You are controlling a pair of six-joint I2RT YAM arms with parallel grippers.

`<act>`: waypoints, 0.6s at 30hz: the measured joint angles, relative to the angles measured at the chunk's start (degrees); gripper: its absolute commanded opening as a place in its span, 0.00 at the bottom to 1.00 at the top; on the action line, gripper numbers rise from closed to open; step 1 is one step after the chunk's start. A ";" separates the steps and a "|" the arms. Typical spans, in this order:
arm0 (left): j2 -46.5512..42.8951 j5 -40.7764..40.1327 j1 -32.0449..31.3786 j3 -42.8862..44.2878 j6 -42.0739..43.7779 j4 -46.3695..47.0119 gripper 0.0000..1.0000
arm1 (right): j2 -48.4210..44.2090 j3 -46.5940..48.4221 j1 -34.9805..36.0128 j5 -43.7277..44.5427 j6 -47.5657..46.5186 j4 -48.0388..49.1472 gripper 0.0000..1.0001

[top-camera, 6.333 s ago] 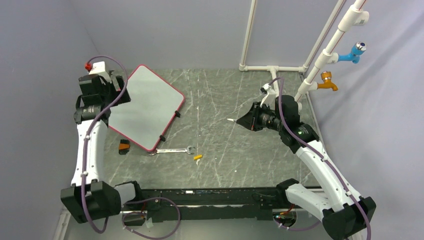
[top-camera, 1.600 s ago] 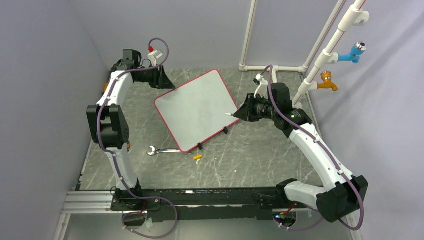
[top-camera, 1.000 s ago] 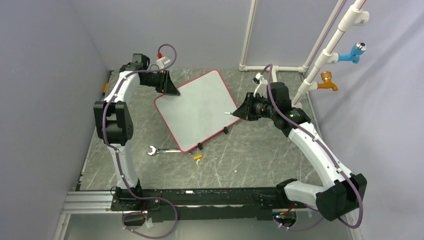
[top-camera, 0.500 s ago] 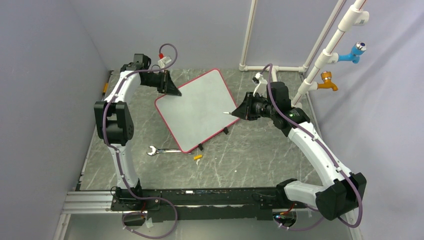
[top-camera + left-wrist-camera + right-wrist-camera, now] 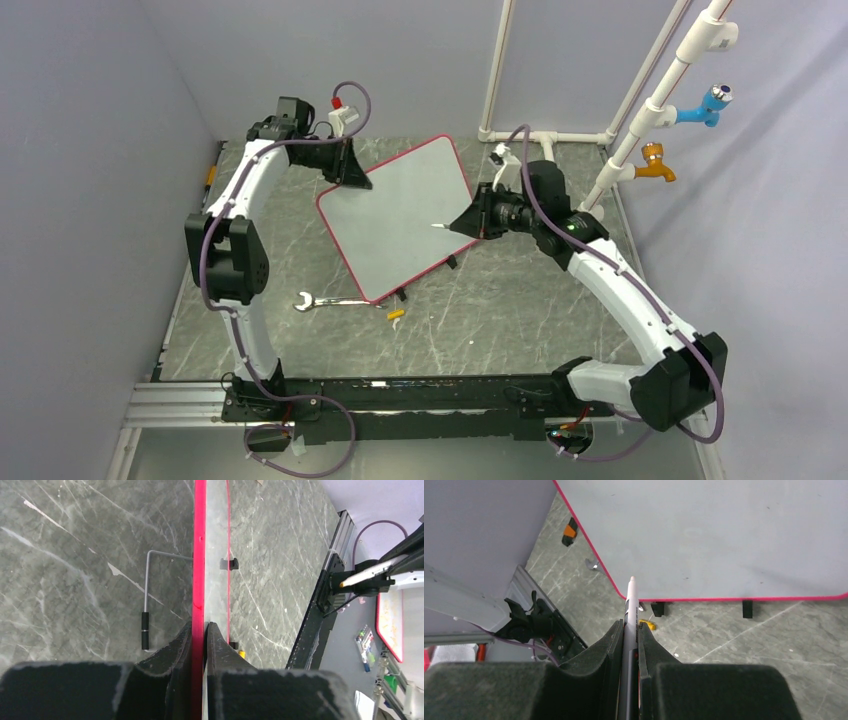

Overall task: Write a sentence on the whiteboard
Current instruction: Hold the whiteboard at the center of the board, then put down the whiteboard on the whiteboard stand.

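The whiteboard (image 5: 400, 215), white with a thin red-pink rim, lies at an angle in the middle of the table. It appears raised on its far-left side. My left gripper (image 5: 352, 172) is shut on that far-left rim. In the left wrist view the board (image 5: 216, 555) runs edge-on away from the gripper (image 5: 200, 626), with the red rim pinched between the jaws. My right gripper (image 5: 466, 221) is shut on a white marker (image 5: 442, 226). The marker (image 5: 630, 607) points at the board's right part (image 5: 724, 535). Whether its tip touches the board I cannot tell.
A wrench (image 5: 340, 300) and a small yellow cap (image 5: 396, 315) lie near the board's front edge, which carries black clips (image 5: 747, 608). An orange-black piece (image 5: 569, 531) sits farther left. A white pipe frame (image 5: 545, 140) with blue and orange taps (image 5: 708, 103) stands back right.
The left gripper has moved to the right and closed on the board's rim. The right gripper has carried the marker left, over the board.
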 measured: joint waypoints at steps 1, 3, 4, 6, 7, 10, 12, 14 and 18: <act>-0.61 -0.74 -0.44 0.00 0.00 0.02 0.00 | 0.57 0.50 0.87 0.28 -0.15 -0.02 0.00; -1.66 -2.16 -1.29 -0.13 -0.04 0.13 0.00 | 2.10 2.14 3.43 1.62 -0.79 0.17 0.00; -1.95 -2.60 -1.51 -0.17 -0.07 0.15 0.00 | 2.62 2.71 4.35 1.95 -0.98 0.33 0.00; -2.58 -3.85 -2.12 -0.28 -0.22 0.37 0.00 | 4.07 4.68 7.63 4.28 -1.86 0.63 0.00; -2.86 -4.33 -2.40 -0.44 -0.24 0.52 0.00 | 4.57 5.29 8.72 5.01 -2.16 0.94 0.00; -3.82 -5.68 -3.06 -1.20 -0.39 1.20 0.00 | 5.95 6.45 13.07 9.11 -3.15 2.80 0.00; -4.46 -6.51 -3.52 -1.60 -0.66 1.70 0.00 | 6.95 6.60 15.85 12.37 -3.72 4.31 0.00; -5.20 -7.02 -4.00 -2.05 -0.76 2.16 0.00 | 8.15 6.62 18.56 16.00 -4.17 5.81 0.00; -5.73 -7.82 -4.68 -2.21 -0.87 2.69 0.00 | 11.80 8.83 24.52 23.32 -5.44 6.86 0.00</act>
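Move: Standing tilted, upper edge pinched in the left fingers, the whiteboard has its middle about 7 cm back, 6 cm to the right and 9 cm below the left hand. From the right hand, which holds the marker, that middle is roughly 9 cm ahead, 10 cm to the left and 14 cm down. The yellow cap lies about 5 cm back, 10 cm left and 25 cm below the right hand; the wrench is 2 cm back, 22 cm left, equally low. Sweeping about 11 cm to the left, the right hand carries the marker in over the tilted whiteboard, rising slightly before sinking back to its old height and rolling some 15 degrees about the pen's line. Meanwhile the left fingers keep their pinch on the upper edge and draw it some 3 cm right, up and slightly back, the wrist tilting a little. ##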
